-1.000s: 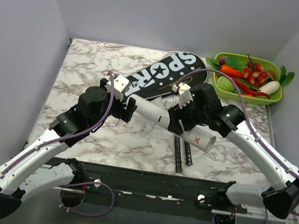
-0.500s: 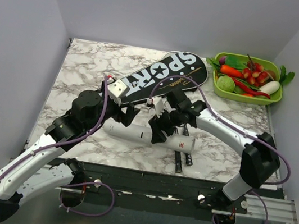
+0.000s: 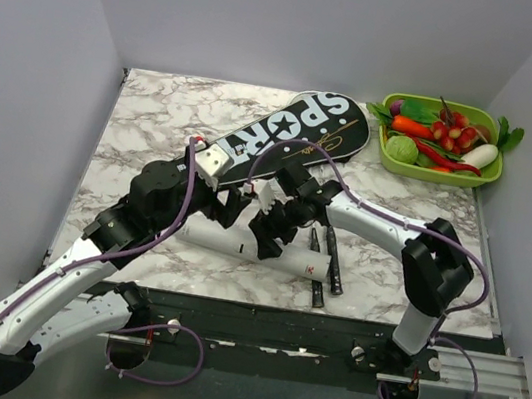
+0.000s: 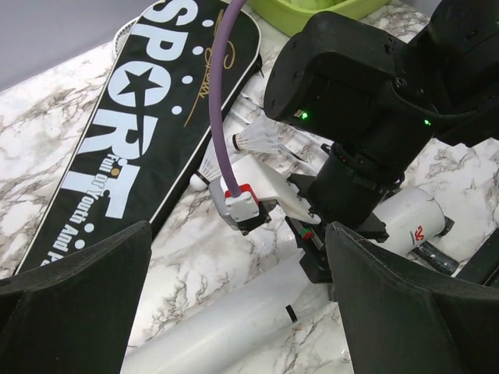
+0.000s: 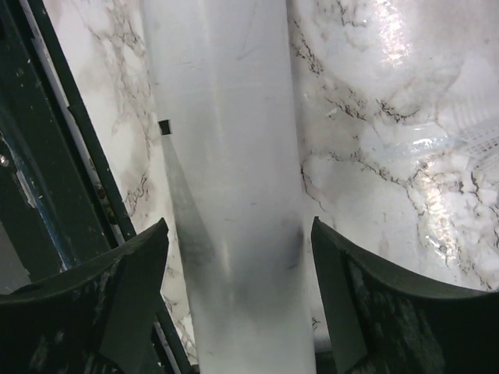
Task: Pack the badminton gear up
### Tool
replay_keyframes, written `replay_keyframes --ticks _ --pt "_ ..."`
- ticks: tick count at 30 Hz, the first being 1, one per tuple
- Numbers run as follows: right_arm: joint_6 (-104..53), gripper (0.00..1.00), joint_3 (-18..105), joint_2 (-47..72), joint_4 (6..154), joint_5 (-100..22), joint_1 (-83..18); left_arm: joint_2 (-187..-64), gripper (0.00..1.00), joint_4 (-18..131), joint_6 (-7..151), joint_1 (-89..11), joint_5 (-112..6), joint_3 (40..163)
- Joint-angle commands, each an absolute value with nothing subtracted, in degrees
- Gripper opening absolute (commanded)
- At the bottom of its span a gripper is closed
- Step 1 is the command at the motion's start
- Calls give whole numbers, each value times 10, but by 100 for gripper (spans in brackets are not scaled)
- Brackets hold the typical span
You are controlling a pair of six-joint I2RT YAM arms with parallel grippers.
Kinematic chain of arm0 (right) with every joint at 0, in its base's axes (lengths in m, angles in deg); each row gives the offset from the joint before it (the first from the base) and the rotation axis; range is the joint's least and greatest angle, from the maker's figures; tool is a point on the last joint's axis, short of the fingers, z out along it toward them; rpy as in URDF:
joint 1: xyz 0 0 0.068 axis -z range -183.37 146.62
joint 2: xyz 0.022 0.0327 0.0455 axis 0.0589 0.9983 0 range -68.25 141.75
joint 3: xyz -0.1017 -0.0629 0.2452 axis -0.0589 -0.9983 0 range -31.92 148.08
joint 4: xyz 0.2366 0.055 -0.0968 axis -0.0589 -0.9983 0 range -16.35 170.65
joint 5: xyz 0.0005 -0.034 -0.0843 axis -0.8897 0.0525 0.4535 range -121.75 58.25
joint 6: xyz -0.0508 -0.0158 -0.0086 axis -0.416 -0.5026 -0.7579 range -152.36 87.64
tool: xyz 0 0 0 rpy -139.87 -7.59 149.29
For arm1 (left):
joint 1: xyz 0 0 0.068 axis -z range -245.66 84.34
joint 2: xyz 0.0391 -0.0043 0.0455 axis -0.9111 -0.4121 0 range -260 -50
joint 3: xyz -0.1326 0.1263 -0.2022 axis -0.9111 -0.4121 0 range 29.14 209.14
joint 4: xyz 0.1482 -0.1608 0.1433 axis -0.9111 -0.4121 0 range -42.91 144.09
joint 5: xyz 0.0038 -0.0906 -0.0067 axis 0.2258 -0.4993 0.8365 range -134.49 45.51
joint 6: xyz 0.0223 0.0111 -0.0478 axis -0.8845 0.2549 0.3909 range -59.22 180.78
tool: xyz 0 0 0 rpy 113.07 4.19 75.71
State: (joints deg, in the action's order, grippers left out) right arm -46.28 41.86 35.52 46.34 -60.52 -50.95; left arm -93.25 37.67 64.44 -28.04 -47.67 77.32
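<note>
A long black cover [image 3: 292, 133] lettered "SPORT" lies at the back centre; it also shows in the left wrist view [image 4: 148, 109]. Two black racket handles [image 3: 329, 262] lie at the front right, their shafts hidden under my right arm. A white tube [image 3: 238, 246] lies flat on the marble. My right gripper [image 3: 266, 228] is open and straddles the tube [image 5: 234, 156], with a narrow gap on each side of it [image 5: 238, 288]. My left gripper [image 3: 228, 206] is open high above the tube's left part [image 4: 242, 327]. Two white shuttlecocks [image 4: 253, 144] lie beside the cover.
A green tray [image 3: 484, 178] of toy vegetables stands at the back right corner. The black rail [image 3: 278, 318] runs along the near table edge, close to the tube. Grey walls close in the left, back and right.
The white tube, held tilted above the table, has come down to lie flat near the front. My right arm swung left and down with it. My left gripper stayed at about the same height.
</note>
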Motion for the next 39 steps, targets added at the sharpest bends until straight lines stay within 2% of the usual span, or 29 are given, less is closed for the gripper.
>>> replay_keyframes --ticks 1,4,9,13,17,19,23,27,33,39 --pt "-467 85 402 316 495 -577 -513 -934 99 390 630 -276 -506 765" --pt "-455 94 387 288 511 -565 -512 -935 99 397 626 -276 -514 759" --pt "-417 98 365 219 516 -472 -511 -938 99 402 611 -274 -529 749" --pt "-356 100 335 133 485 -259 -511 -973 99 394 590 -268 -576 766" --pt "-223 100 336 70 366 -137 -506 -1042 99 338 556 -244 -632 808" --pt "-188 100 308 17 331 -156 -507 -1090 99 325 527 -217 -632 827" --pt "-122 100 245 -87 313 -194 -507 -1188 99 283 458 -95 -533 867" --pt "-81 100 212 -183 289 -209 -506 -1287 99 265 401 -42 -483 907" --pt "-27 100 177 -282 250 -217 -507 -1327 99 263 332 -26 -449 921" --pt "-3 100 188 -312 240 -257 -507 -1351 99 325 291 -25 -442 895"
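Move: Just below the right hand lies the white tube, straddled by its fingers, its middle about 3 cm to the left and 1 cm farther out. The black racket handles lie some 13 cm to the right and 2 cm back, the shuttlecocks 12 cm ahead and 1 cm right. From the left hand, the tube's middle is roughly 22 cm below, 3 cm back and 4 cm right; the handles are about 20 cm right and 4 cm back, the shuttlecocks 9 cm ahead and 8 cm right. Opening fully, the right hand lets go of the tube, lifts about 12 cm and sweeps some 20 cm right past the racket handles, first edging forward, then drawing back, turning clockwise nearly 60 degrees. The left hand, fingers still wide, swings right and sinks about 15 cm towards the tube's right part, turning clockwise and rolling its left side up; it stops above the tube without touching. ##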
